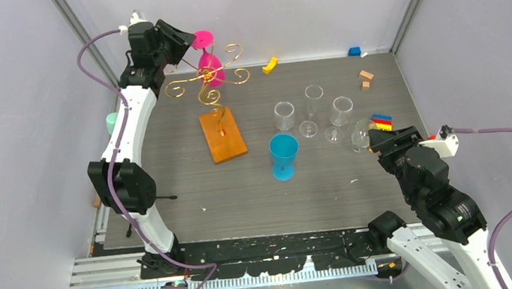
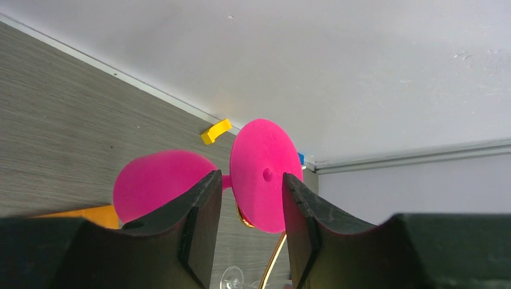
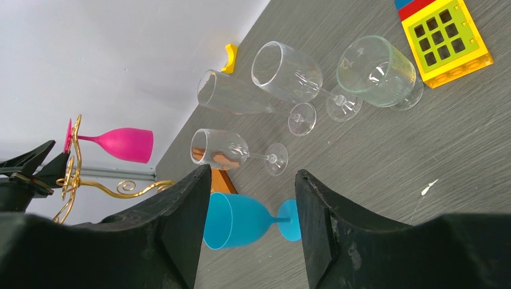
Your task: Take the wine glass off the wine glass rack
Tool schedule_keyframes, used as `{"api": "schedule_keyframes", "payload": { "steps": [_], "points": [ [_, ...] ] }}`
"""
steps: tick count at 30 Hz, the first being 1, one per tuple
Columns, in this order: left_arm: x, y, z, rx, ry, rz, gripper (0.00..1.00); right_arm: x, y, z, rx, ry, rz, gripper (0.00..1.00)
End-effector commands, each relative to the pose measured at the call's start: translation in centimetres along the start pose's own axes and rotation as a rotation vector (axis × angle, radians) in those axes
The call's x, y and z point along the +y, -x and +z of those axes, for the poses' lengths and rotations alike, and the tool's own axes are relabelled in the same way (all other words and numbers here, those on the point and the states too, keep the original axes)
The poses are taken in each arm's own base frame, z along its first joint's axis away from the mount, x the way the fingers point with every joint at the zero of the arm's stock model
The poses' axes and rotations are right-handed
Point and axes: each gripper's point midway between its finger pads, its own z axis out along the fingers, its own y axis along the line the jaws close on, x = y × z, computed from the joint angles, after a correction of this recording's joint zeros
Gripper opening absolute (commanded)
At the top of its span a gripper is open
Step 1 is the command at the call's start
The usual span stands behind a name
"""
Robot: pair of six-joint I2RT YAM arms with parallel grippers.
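Note:
The pink wine glass (image 1: 210, 69) hangs upside down on the wine glass rack (image 1: 232, 74), a gold wire stand on an orange wooden base (image 1: 222, 135). Its round foot (image 2: 263, 174) sits at the top, with gold wire just behind it. My left gripper (image 1: 185, 41) is raised at the back left, level with that foot. Its jaws (image 2: 251, 176) stand open on either side of the foot, with a gap showing beside the left finger. My right gripper (image 1: 382, 142) hovers open and empty over the table's right side. In its wrist view the pink glass (image 3: 123, 144) and the rack (image 3: 75, 174) appear far off.
A blue wine glass (image 1: 283, 154) stands upright mid-table, lying beyond the right jaws (image 3: 253, 171). Four clear footed glasses (image 1: 314, 107) stand to the right. Toy blocks (image 1: 381, 122), wooden cubes (image 1: 365, 77) and a yellow piece (image 1: 270, 64) lie near the back.

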Motion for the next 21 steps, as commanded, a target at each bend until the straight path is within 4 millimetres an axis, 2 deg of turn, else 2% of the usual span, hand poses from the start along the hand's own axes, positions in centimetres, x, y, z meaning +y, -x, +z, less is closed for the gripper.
{"api": "schedule_keyframes", "payload": {
  "steps": [1, 12, 21],
  "points": [
    [-2.1, 1.3, -0.8, -0.028, -0.071, -0.017, 0.44, 0.8, 0.7, 0.0, -0.028, 0.027, 0.030, 0.58],
    [-2.9, 0.4, 0.7, 0.025, -0.123, -0.093, 0.35, 0.7, 1.1, -0.2, -0.042, 0.026, 0.026, 0.58],
    [-2.8, 0.7, 0.5, 0.009, -0.125, -0.079, 0.16, 0.4, 1.2, -0.3, -0.049, 0.019, 0.020, 0.58]
  ]
}}
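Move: The pink wine glass still hangs upside down on the rack. The middle of its foot lies about 2 cm ahead of the left hand and 3 cm to its right, at nearly the same height, with the near rim already between the open fingers. The gold rack's hub is some 7 cm back and 3 cm right, slightly lower; the wooden base is roughly 30 cm down, 9 cm back and 4 cm right. From the right hand the foot lies about 34 cm ahead, 45 cm left and 8 cm higher. The left fingers narrow by about half around the near rim of the pink glass's foot, one above the disc and one beneath, to pinch it. Meanwhile the hand slides roughly 1.5 cm to the right, slightly forward late on, farther onto the foot, and tilts about 5 degrees so that its right side rises. ##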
